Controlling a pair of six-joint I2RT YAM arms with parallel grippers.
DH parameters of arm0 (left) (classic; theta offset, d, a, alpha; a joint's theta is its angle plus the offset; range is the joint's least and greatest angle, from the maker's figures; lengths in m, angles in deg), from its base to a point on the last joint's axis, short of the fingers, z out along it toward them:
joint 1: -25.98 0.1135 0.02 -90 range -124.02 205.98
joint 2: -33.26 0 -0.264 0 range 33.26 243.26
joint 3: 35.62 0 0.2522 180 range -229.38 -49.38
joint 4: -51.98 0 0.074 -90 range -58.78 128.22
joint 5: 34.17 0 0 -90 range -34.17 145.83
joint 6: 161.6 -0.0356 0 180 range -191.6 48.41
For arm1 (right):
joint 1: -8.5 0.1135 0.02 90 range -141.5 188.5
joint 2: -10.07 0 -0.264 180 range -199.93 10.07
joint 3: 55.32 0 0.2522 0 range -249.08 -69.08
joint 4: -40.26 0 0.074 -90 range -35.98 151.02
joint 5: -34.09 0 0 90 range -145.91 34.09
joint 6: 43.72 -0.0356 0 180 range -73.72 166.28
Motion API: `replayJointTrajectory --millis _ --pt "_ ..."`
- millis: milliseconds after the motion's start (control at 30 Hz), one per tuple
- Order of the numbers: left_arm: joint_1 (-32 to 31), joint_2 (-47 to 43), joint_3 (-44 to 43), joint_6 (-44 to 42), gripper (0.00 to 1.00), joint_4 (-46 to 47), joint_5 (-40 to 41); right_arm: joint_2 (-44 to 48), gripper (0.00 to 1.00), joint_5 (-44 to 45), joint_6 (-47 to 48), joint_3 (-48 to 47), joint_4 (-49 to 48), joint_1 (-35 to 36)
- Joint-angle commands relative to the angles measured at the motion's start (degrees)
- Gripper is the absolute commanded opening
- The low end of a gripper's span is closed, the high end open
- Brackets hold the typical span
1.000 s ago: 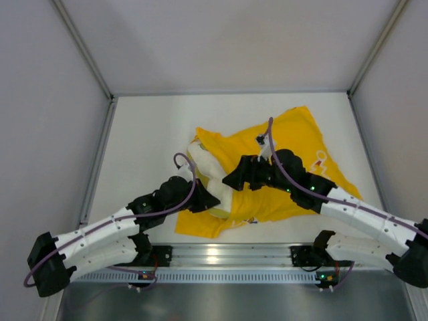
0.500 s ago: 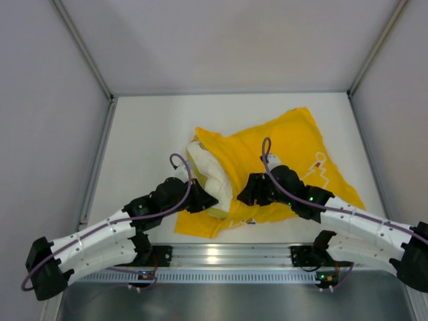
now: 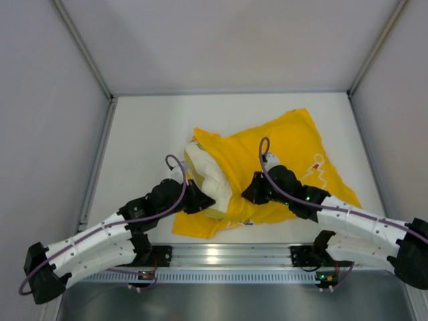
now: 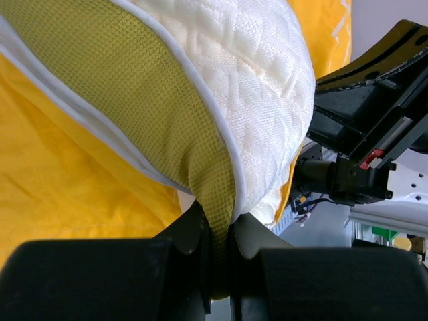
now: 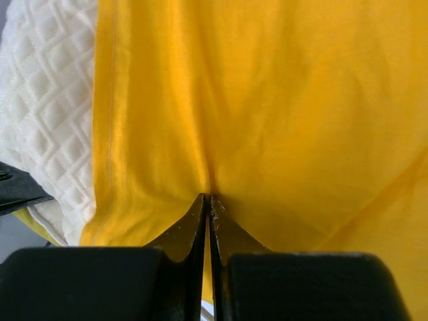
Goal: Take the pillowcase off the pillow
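The bright yellow pillowcase (image 3: 284,150) lies crumpled in the middle of the table, with red and blue print near its right side. The cream quilted pillow (image 3: 204,175) sticks out of its left opening. My left gripper (image 3: 200,200) is at the pillow's near left corner. In the left wrist view this gripper (image 4: 223,226) is shut on the pillow's (image 4: 257,87) olive mesh edge band. My right gripper (image 3: 251,192) rests on the case just right of the opening. In the right wrist view it (image 5: 210,199) is shut on a pinched fold of the pillowcase (image 5: 287,100), with the pillow (image 5: 47,107) at left.
The white table (image 3: 147,140) is boxed in by grey walls left, right and behind. A metal rail (image 3: 227,255) runs along the near edge between the arm bases. The right arm's black wrist (image 4: 374,100) sits close beside the pillow.
My right gripper came down and toward the near side onto the case next to the opening, then shut on a fold of yellow fabric. The left gripper kept its hold and drew slightly left.
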Motion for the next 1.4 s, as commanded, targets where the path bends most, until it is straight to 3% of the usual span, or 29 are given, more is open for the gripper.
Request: replayJointTrajectory --millis 0,200,267,367,400,500,600,633,733,800,900,1033,1367 --pt "-0.2 -4.2 -2.4 0.0 0.00 -0.4 2.1 1.2 0.00 5.4 -0.2 1.2 -2.0 0.6" --pt "-0.2 -12.5 -11.2 -3.3 0.00 -19.8 12.1 4.6 0.00 20.4 1.6 -0.7 7.8 -0.5" --pt "-0.2 -14.6 -15.7 -4.0 0.00 -26.2 14.2 6.6 0.00 19.9 2.2 -0.1 8.8 -2.5" --pt "-0.1 -16.1 -17.1 -4.4 0.00 -28.7 14.9 8.2 0.00 16.0 3.9 -0.6 8.7 -3.6" --pt "-0.1 -16.2 -16.6 -4.3 0.00 -28.8 14.6 8.6 0.05 15.8 4.0 -0.8 9.0 -3.6" --pt "-0.1 -17.3 -14.6 -3.2 0.00 -29.0 15.7 11.6 0.61 15.1 2.6 -0.5 9.9 -4.0" --pt "-0.1 -16.7 -13.7 -2.9 0.00 -28.9 16.4 12.5 0.73 5.4 1.9 -0.2 7.6 -4.0" --pt "-0.1 -16.0 -13.4 -2.8 0.00 -28.8 16.4 11.9 0.75 -3.8 1.8 0.2 5.6 -4.0" --pt "-0.1 -13.5 -12.4 -2.7 0.00 -26.9 15.4 12.2 0.76 -17.2 -1.4 3.2 -7.6 -2.3" --pt "-0.1 -12.6 -11.1 -2.8 0.00 -24.2 13.6 11.9 0.76 -18.8 -2.5 4.6 -13.9 -0.4" --pt "-0.2 -10.3 -9.3 -2.9 0.00 -19.2 11.4 6.6 0.76 -14.3 -0.7 0.1 -11.8 4.6" --pt "-0.2 -6.5 -9.7 -3.0 0.00 -17.9 10.5 -1.8 0.76 0.3 1.0 -8.5 -2.7 13.3" --pt "-0.2 -7.1 -7.2 -1.8 0.00 -14.8 8.8 -13.2 0.76 17.1 -1.2 -22.6 5.1 19.9"
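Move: Between the hands, which stand about 12 cm apart, lies the pillow's bared white part: its middle is about 9 cm ahead of the left hand, 2 cm to its left and 6 cm lower, with the corner already pinched there. From the right hand, already shut on the pillowcase, that middle is some 7 cm ahead and 14 cm left. The pillowcase's hem runs about 5 cm left of that hand, level with it, and the spread pillowcase centres some 10 cm ahead and 13 cm right. Pulling the two apart: the left hand keeps its pinch on the pillow corner and swings it about 9 cm left and 8 cm up, while the right draws the pillowcase about 6 cm right and slightly forward. The right then opens wide, lets go, and sweeps back left, up and towards its base to the hem beside the left fingers, as the left lowers and eases partly back right. ##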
